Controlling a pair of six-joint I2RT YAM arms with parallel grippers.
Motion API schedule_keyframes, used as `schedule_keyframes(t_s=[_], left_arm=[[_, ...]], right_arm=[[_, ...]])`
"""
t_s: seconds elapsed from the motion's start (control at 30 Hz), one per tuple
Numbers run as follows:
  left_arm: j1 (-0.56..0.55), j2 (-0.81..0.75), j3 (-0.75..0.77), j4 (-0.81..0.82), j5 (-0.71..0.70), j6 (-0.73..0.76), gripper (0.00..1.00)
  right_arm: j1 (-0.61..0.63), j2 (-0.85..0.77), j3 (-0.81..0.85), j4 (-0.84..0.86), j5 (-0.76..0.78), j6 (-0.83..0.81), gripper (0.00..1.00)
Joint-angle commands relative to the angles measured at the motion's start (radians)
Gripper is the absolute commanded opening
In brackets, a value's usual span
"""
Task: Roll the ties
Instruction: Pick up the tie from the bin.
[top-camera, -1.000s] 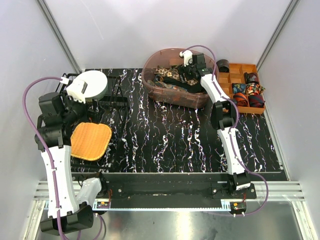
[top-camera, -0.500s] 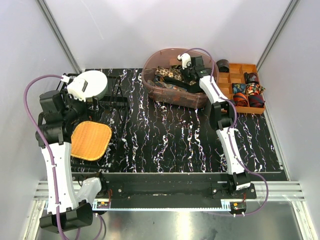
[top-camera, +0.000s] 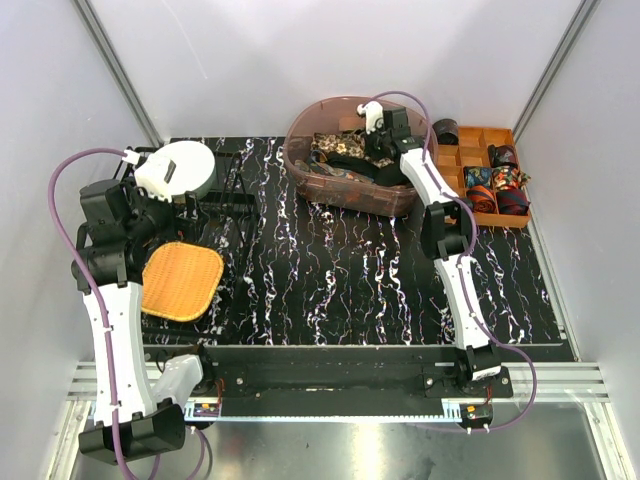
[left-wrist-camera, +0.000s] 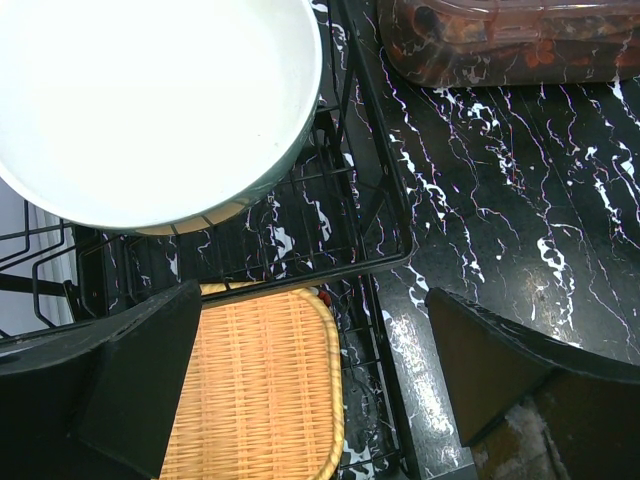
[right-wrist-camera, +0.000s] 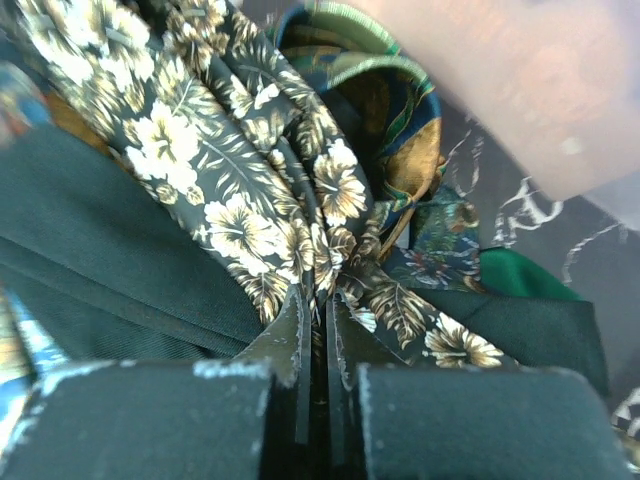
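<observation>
Several loose ties (top-camera: 338, 150) lie heaped in a brownish see-through tub (top-camera: 300, 172) at the back of the table. My right gripper (top-camera: 377, 148) reaches down into that tub. In the right wrist view its jaws (right-wrist-camera: 320, 312) are pressed together on a pinched fold of a dark tie with cream flowers (right-wrist-camera: 240, 200). Plain dark green fabric (right-wrist-camera: 90, 240) and a green-and-gold patterned tie (right-wrist-camera: 400, 110) lie around it. My left gripper (left-wrist-camera: 320, 375) hangs open far to the left, above a woven mat, with nothing between its fingers (left-wrist-camera: 140, 385).
An orange compartment tray (top-camera: 470, 160) at the back right holds rolled ties (top-camera: 497, 185). At the left stand a white bowl (top-camera: 182, 168) on a black wire rack (left-wrist-camera: 365, 215) and a woven orange mat (top-camera: 181, 283). The marbled black tabletop (top-camera: 340, 280) spans the middle.
My right gripper's jaws have closed on the floral tie inside the tub. The left arm has shifted slightly and stays open.
</observation>
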Motion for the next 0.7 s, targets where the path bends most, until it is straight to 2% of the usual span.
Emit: schedule_keyframes(t_s=[0.0, 0.5, 0.67], left_arm=[[-0.002, -0.017, -0.003, 0.056, 0.000, 0.011, 0.99], [-0.002, -0.036, -0.018, 0.057, -0.009, 0.027, 0.99], [-0.002, -0.045, -0.011, 0.063, -0.004, 0.018, 0.99]], right_arm=[[0.002, -0.165, 0.000, 0.094, -0.014, 0.066, 0.00], [0.002, -0.257, 0.014, 0.130, -0.064, 0.134, 0.00], [0.003, -0.332, 0.029, 0.129, -0.104, 0.161, 0.00]])
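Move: My right hand is low in the bin, already shut on the black floral tie. The bulk of that tie lies about 6 cm to my left, roughly level fore and aft, and hardly lower. The dark green tie is some 2 cm left and 4 cm nearer my base, about 2 cm lower. The divided tray sits roughly 26 cm to the right and 8 cm back. From my left hand, the floral tie is some 40 cm ahead, 40 cm right and 24 cm down. With my right hand I draw the pinched floral tie up off the heap of ties in the bin, quickly at first and easing off near the top, nearly straight up by about 13 cm. My fingers stay shut on the tie while the wrist tips them upward and rolls its left side up, each by about 10 degrees. ##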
